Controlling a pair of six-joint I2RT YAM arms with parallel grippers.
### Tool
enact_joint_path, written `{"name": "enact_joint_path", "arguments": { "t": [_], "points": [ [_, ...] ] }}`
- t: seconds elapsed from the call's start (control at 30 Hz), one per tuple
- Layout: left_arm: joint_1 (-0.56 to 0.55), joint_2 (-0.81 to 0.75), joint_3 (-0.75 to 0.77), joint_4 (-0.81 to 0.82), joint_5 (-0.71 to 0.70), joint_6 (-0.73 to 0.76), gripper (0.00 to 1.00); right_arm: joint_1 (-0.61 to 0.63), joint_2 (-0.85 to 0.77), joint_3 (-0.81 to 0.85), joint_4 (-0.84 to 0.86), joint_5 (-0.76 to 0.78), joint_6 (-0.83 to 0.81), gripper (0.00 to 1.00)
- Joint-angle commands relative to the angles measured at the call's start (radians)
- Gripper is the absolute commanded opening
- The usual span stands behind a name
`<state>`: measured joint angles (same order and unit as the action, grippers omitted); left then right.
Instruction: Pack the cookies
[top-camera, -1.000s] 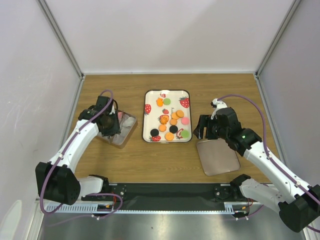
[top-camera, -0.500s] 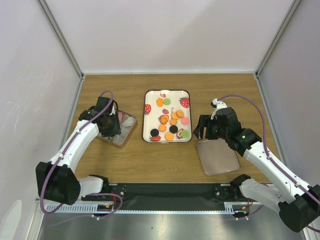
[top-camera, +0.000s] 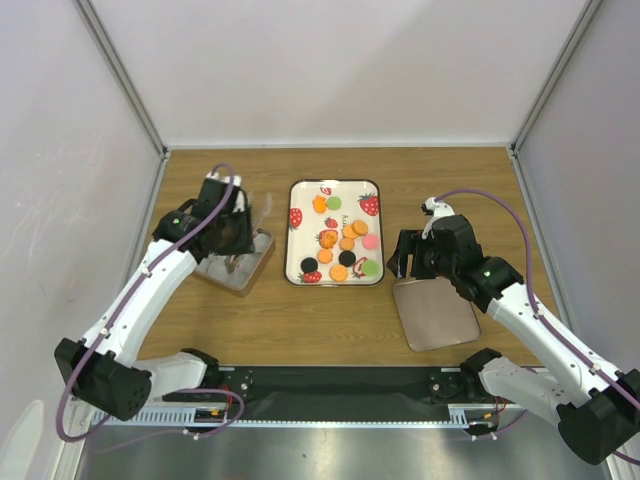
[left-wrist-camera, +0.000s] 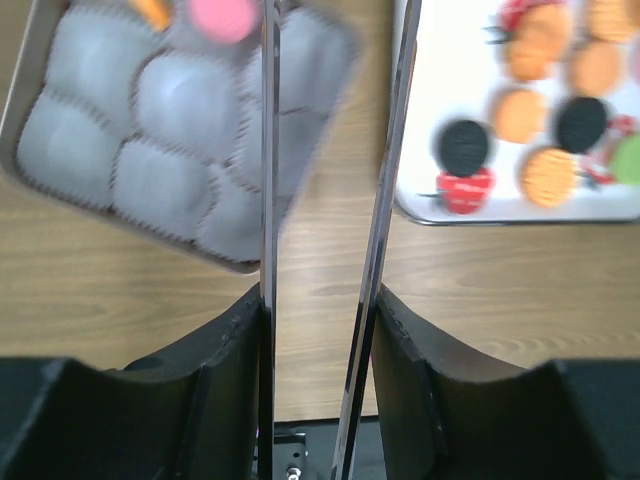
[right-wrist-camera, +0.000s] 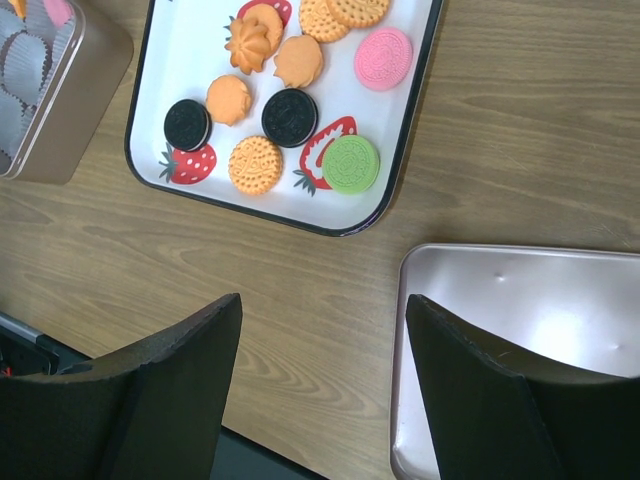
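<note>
Several cookies (top-camera: 345, 245) in orange, pink, green and black lie on a white strawberry-print tray (top-camera: 305, 245). They also show in the right wrist view (right-wrist-camera: 253, 165) and the left wrist view (left-wrist-camera: 548, 175). A metal box (top-camera: 240, 268) lined with paper cups stands left of the tray; a pink cookie (left-wrist-camera: 222, 15) and an orange one lie in its cups. My left gripper (top-camera: 238, 228) (left-wrist-camera: 320, 295) is shut on metal tongs (left-wrist-camera: 268, 150), held above the box's right edge; the tong tips are out of view. My right gripper (top-camera: 408, 255) (right-wrist-camera: 325, 305) is open and empty, right of the tray.
The box's flat metal lid (top-camera: 435, 313) (right-wrist-camera: 520, 340) lies on the wooden table below the right gripper. White walls enclose the table on three sides. The black arm rail runs along the near edge.
My left arm has risen and shifted slightly to the right, lifting the tongs out of the box to above its right edge. The right arm has not moved.
</note>
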<state>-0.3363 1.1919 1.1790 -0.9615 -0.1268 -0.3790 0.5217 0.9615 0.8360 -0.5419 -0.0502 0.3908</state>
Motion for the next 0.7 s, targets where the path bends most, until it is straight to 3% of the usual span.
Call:
{"name": "enact_joint_path", "arguments": {
  "t": [0.0,0.3,0.67],
  "points": [
    [-0.136,0.026,0.112,-0.006,-0.033,-0.029,0.47,-0.002,-0.006,0.032,0.010,0.024,-0.007,0.73],
    [-0.384,0.349,0.339,0.004,-0.079,-0.018,0.47,-0.006,-0.035,0.046,-0.026,0.082,-0.003,0.74],
    [-0.464,0.638,0.565,-0.006,-0.068,0.020,0.47,-0.019,-0.053,0.043,-0.043,0.104,-0.004,0.74]
  ]
}}
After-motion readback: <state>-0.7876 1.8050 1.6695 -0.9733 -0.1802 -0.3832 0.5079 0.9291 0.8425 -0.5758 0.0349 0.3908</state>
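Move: The left hand, holding the metal tongs, has the cookie cluster in the tray's middle roughly 25 cm to its right, 9 cm ahead and 15 cm below. The near-left black cookie is about 16 cm right and 2 cm ahead of the hand, the green cookie 21 cm right and 17 cm ahead. The cookie box's middle is some 4 cm left and 4 cm ahead. From the right hand the cluster lies about 11 cm ahead and 11 cm left. The left hand, still gripping the tongs, swings away from the box and across to the tray, about 20 cm to the right with a slight reach forward, first lifting some 3 cm and then sinking about 6 cm towards the cookies. On the way the wrist turns some 25 degrees clockwise while the fingers keep their opening on the tongs, and the empty right hand eases a couple of centimetres to the right, out of the way. ##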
